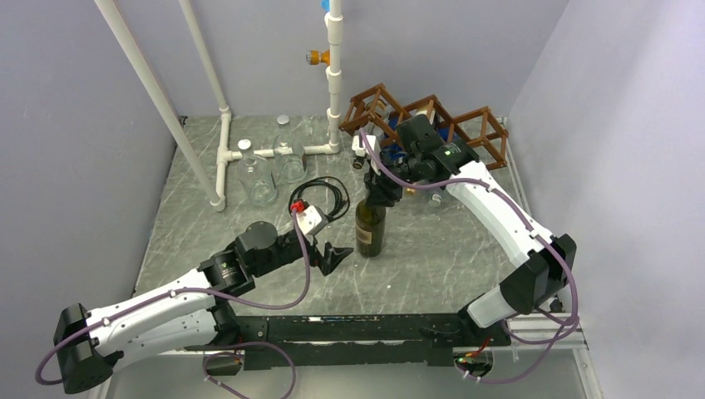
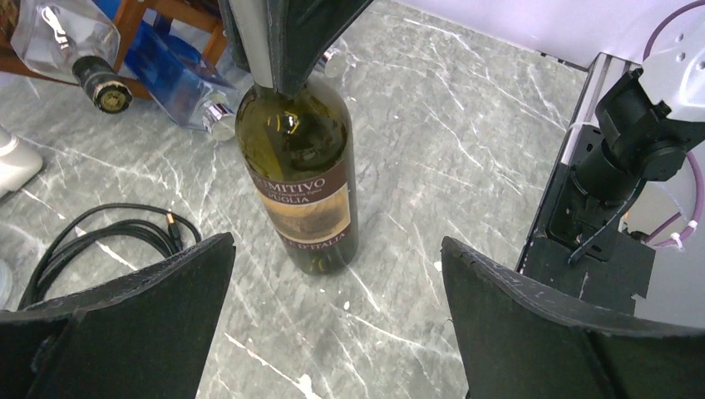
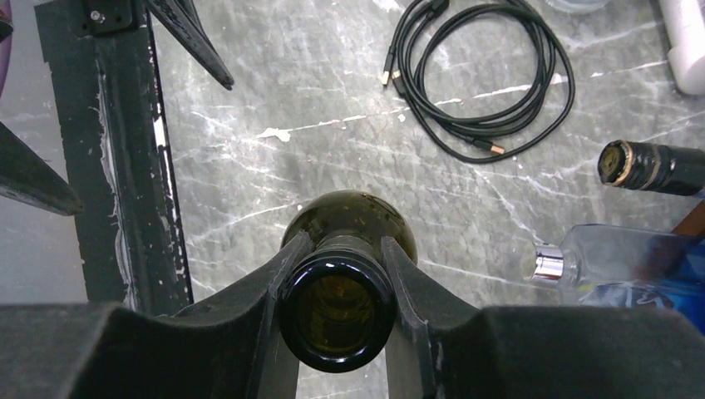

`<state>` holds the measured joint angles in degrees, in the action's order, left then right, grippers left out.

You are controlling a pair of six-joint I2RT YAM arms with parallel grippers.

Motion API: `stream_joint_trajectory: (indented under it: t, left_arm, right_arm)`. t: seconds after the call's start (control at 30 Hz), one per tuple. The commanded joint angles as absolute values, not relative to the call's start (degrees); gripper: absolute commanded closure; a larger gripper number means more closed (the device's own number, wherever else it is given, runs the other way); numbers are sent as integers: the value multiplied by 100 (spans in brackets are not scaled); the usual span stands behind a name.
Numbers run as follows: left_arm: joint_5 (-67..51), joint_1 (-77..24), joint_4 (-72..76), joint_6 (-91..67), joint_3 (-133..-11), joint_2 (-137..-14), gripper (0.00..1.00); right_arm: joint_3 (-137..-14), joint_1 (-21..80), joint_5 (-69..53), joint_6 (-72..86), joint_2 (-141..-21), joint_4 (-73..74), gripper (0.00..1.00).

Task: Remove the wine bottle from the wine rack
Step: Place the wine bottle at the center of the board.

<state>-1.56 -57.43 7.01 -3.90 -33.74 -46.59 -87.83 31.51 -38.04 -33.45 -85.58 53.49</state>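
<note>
A dark green wine bottle (image 1: 371,231) with a brown label stands upright on the grey marble table, in front of the brown wooden wine rack (image 1: 478,133). My right gripper (image 1: 381,193) reaches down from above and is shut on the bottle's neck. In the right wrist view its fingers (image 3: 274,274) clamp both sides of the open bottle mouth (image 3: 337,314). My left gripper (image 1: 339,256) is open left of the bottle, well above the table. In the left wrist view the wine bottle (image 2: 301,179) stands beyond the left gripper (image 2: 337,245), apart from both fingers.
A clear bottle (image 2: 58,33) and a blue-tinted bottle (image 2: 175,75) lie at the rack. A coiled black cable (image 1: 327,195) lies left of the wine bottle. White pipes (image 1: 333,83) and glass jars (image 1: 264,179) stand at the back left. A black rail (image 1: 357,328) runs along the near edge.
</note>
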Motion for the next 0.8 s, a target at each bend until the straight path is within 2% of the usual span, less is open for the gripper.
stream_joint_trajectory:
  t: [0.0, 0.17, 0.27, 0.3, 0.4, 0.6, 0.67, 0.77]
  left_arm:
    - [-18, -5727, 646, -545, -3256, -4383, 0]
    - [-18, -5722, 663, -575, -3226, -4345, 1]
    - [-15, -5722, 701, -625, -3223, -4370, 1]
    - [-17, -5722, 727, -650, -3211, -4387, 1]
    - [-18, -5726, 858, -744, -3183, -4438, 1]
    - [-83, -5722, 1094, -883, -3306, -4654, 1]
    - [-157, -5722, 1123, -937, -3436, -4747, 0]
    - [-283, -5722, 1142, -962, -3623, -4891, 1]
  right_arm:
    - [-9057, 3180, -3795, -3211, -8482, 5137, 89]
    - [-8901, 3195, -3831, -3270, -8539, 5114, 76]
    - [-8693, 3194, -3863, -3372, -8375, 5073, 55]
    - [-8586, 3194, -3867, -3391, -8294, 5037, 44]
    - [-8208, 3180, -3884, -3360, -7994, 4856, 27]
    - [-8032, 2831, -4409, -3424, -7487, 4928, 12]
    - [-8101, 2637, -4961, -3821, -7329, 5304, 3]
    - [-8011, 2154, -5735, -4242, -6949, 5638, 0]
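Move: The right hand has the wine bottle by its neck, with the bottle's middle straight below, about 12 cm down. The spot on the board where it is being set lies about 25 cm under the hand. From this hand, at board level, the cable coil lies some 14 cm ahead and 15 cm left; the wine rack is roughly 32 cm ahead and 15 cm right. From the left hand the bottle's middle lies about 10 cm ahead, 8 cm right and 12 cm below. Down by less than a centimetre, the right hand eases the held bottle onto the board and pauses there. Its fingers then spread from about a third open to fully open, letting go of the neck, while the hand draws back about 2.5 cm and then swings right and up some 3 cm, clear of the bottle. ##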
